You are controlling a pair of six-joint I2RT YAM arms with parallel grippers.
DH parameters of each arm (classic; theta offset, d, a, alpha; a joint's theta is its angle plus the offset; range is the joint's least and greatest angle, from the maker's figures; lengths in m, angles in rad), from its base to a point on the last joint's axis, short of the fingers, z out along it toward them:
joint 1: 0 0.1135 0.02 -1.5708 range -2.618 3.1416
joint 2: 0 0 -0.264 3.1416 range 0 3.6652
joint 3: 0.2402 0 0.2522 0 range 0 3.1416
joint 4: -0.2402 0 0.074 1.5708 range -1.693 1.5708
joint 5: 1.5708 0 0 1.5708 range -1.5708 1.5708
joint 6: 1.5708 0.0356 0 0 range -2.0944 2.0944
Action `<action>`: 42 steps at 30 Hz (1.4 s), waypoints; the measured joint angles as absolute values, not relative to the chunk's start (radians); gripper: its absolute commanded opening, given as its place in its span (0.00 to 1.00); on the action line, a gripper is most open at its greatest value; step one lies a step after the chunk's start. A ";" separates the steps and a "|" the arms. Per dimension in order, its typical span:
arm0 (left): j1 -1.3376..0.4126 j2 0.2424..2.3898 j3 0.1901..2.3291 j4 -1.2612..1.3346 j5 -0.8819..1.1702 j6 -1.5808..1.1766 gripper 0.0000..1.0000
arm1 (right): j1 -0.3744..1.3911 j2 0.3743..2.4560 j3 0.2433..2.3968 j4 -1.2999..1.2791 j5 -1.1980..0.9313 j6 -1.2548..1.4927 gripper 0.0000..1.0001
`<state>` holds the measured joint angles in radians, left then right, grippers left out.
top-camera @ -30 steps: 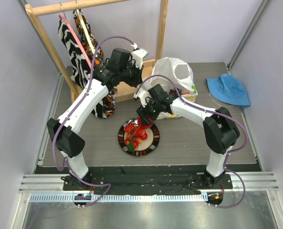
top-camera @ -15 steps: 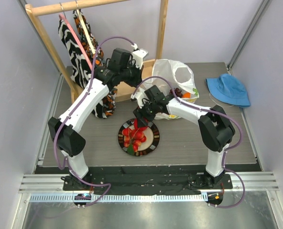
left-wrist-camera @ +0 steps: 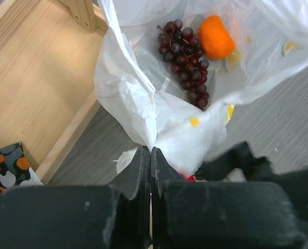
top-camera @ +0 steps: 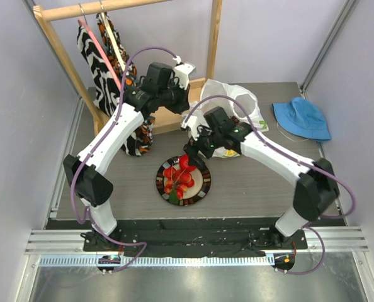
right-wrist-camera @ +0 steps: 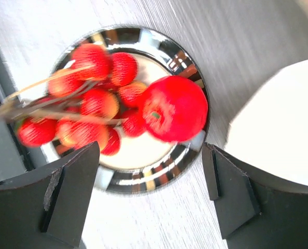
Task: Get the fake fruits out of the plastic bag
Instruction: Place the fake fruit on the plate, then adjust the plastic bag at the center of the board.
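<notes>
The white plastic bag (top-camera: 237,100) lies at the back middle of the table, mouth open. My left gripper (top-camera: 186,114) is shut on the bag's near edge (left-wrist-camera: 143,104) and holds it up. In the left wrist view a dark purple grape bunch (left-wrist-camera: 186,62) and an orange (left-wrist-camera: 216,37) lie inside the bag. My right gripper (top-camera: 196,153) is open and empty, just above the far edge of a round plate (top-camera: 201,190). On the plate (right-wrist-camera: 143,179) lie a red apple (right-wrist-camera: 173,108) and a cluster of red berries (right-wrist-camera: 81,104). No lemon shows.
A wooden clothes rack base (top-camera: 171,116) with patterned garments (top-camera: 102,56) stands at the back left, close to my left arm. A blue hat (top-camera: 300,116) lies at the back right. The bag's corner (right-wrist-camera: 278,119) lies just behind the plate, a little to the right.
My right arm's elbow has swung out to the right and its gripper has shifted slightly right over the plate. The red apple now lies free on the plate. The left gripper has not moved.
</notes>
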<state>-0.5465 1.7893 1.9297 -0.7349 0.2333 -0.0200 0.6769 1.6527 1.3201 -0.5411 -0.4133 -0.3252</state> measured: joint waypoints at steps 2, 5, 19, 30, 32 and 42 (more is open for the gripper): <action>-0.546 1.790 1.932 -0.731 0.239 -0.026 0.00 | 0.677 1.563 1.296 -0.551 -0.414 -0.340 0.85; -0.546 1.790 1.932 -0.731 0.241 -0.028 0.00 | 0.671 1.493 1.295 -0.569 -0.413 -0.350 0.76; -0.548 1.765 1.832 -0.731 0.290 -0.068 0.00 | 0.513 1.306 1.350 -0.519 -0.348 -0.388 0.36; -0.552 1.632 1.643 -0.754 0.328 -0.077 0.00 | 0.544 1.477 1.148 -0.461 -0.163 -0.422 0.28; -0.552 1.593 1.605 -0.768 0.341 -0.072 0.00 | 0.570 1.472 1.114 -0.498 -0.154 -0.422 0.28; -0.553 1.489 1.450 -0.839 0.383 -0.049 0.00 | 0.543 1.421 1.137 -0.546 -0.104 -0.408 0.25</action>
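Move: Some 11 cm ahead of the empty right hand, 14 cm to its right and 10 cm below it, the grapes lie in the plastic bag, with the orange about 5 cm to the right of them. The big red fruit sits on the plate just 1 cm ahead of that hand, 2 cm left and 8 cm down. From the left hand, which holds the bag's handle, the plate is 20 cm back and 27 cm below; the grapes lie level with it, 16 cm right and 25 cm down. Rising clear of the big red fruit, the right hand climbs about 15 cm, then arcs forward and right over the bag side and sinks as far again, drawing back, to end roughly 11 cm right of its start, its wide-open fingers narrowed to about a quarter. Meanwhile the left keeps its pinch on the handle and hauls it back about 12 cm towards the plate, lowering it and drifting left as it tips down. ##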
